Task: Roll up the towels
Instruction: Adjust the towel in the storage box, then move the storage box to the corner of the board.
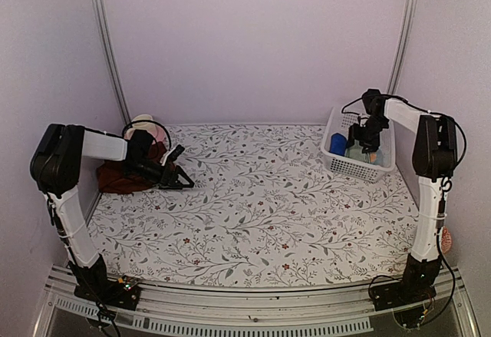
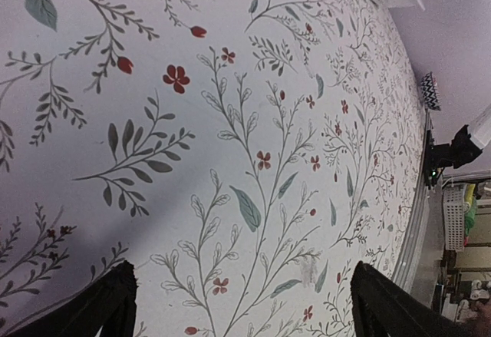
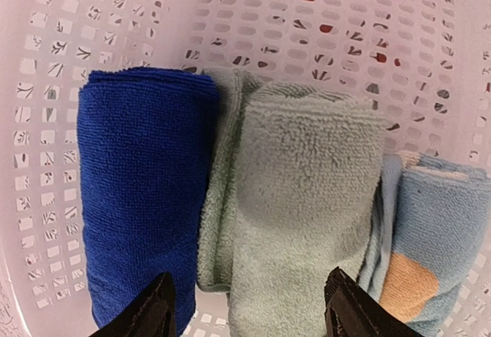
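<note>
The dark maroon towel (image 1: 115,177) lies crumpled at the table's left edge, just behind my left gripper (image 1: 182,168). That gripper points right and stands wide open over the bare floral covering, nothing between its fingers (image 2: 107,306). My right gripper (image 1: 357,145) hangs inside the white basket (image 1: 336,164). In the right wrist view it (image 3: 252,310) is open above a rolled sage-green towel (image 3: 307,199), its fingertips (image 3: 153,314) apart from the cloth. A rolled dark blue towel (image 3: 146,199) lies to the left. The light-blue towel (image 3: 441,222) with an orange patch lies to the right.
The basket sits at the table's back right corner against the wall. A pale pink and cream object (image 1: 143,124) rests in the back left corner behind the left arm. Walls close in the table on three sides. The floral covering (image 1: 268,206) spans the table.
</note>
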Available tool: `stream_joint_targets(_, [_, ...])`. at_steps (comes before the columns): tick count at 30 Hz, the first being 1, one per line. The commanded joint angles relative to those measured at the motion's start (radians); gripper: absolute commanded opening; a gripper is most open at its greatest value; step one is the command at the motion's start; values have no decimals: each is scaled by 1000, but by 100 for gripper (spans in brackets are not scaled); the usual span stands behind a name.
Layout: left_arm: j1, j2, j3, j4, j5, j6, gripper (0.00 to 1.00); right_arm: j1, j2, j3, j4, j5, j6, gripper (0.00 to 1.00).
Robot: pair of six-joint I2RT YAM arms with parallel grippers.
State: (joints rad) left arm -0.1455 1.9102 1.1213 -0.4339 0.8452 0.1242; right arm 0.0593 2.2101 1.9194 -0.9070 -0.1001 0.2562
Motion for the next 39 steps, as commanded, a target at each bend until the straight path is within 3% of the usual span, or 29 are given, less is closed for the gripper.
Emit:
stream_joint_targets(1, [11, 13, 24, -16, 5, 17, 97, 4, -88, 25, -53, 63, -36, 68])
stream_joint_targets(10, [39, -21, 46, -25, -47, 30, 97, 36, -283, -78, 2, 126, -74, 75])
stream_joint_targets(12, [56, -32, 52, -31, -60, 35, 97, 74, -318, -115, 31, 171, -78, 82])
stream_joint_targets(14, [80, -41, 61, -47, -68, 48, 97, 118, -323, -125, 41, 214, -81, 100])
stream_joint_targets(23, [230, -163, 29, -59, -148, 110, 97, 302, -167, 30, 106, 499, -68, 99])
stream_joint_targets(31, [260, -291, -42, -64, -211, 144, 97, 320, 94, 258, 110, 571, -103, 99])
stream_joint_targets(39, [304, -350, -106, -92, -194, 171, 97, 317, 174, 234, 114, 741, -170, 99])
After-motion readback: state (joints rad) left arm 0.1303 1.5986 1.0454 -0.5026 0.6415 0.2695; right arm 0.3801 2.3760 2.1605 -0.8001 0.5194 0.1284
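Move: The storage box's left rim, midway along it, lies about 9 cm left of the right hand, 5 cm farther out and roughly level in height. Some 3 cm below that hand are three rolled towels: light green almost under it, 1 cm ahead; blue 6 cm left and 1 cm ahead; blue-orange 5 cm right and 1 cm back. From the left hand the dark red towel lies about 15 cm left, 5 cm ahead, 5 cm down; the pink saucer 12 cm left, 20 cm ahead, 5 cm down. The storage box's left rim is what the right hand comes to: it lifts some 12 cm clear of the towels, opening wide, swings about 10 cm left, then reaches forward and sinks about 9 cm with its fingers tilting in to the right, one each side of the rim, still open. The open left hand swings about 13 cm left to the dark red towel, rising about 6 cm. ##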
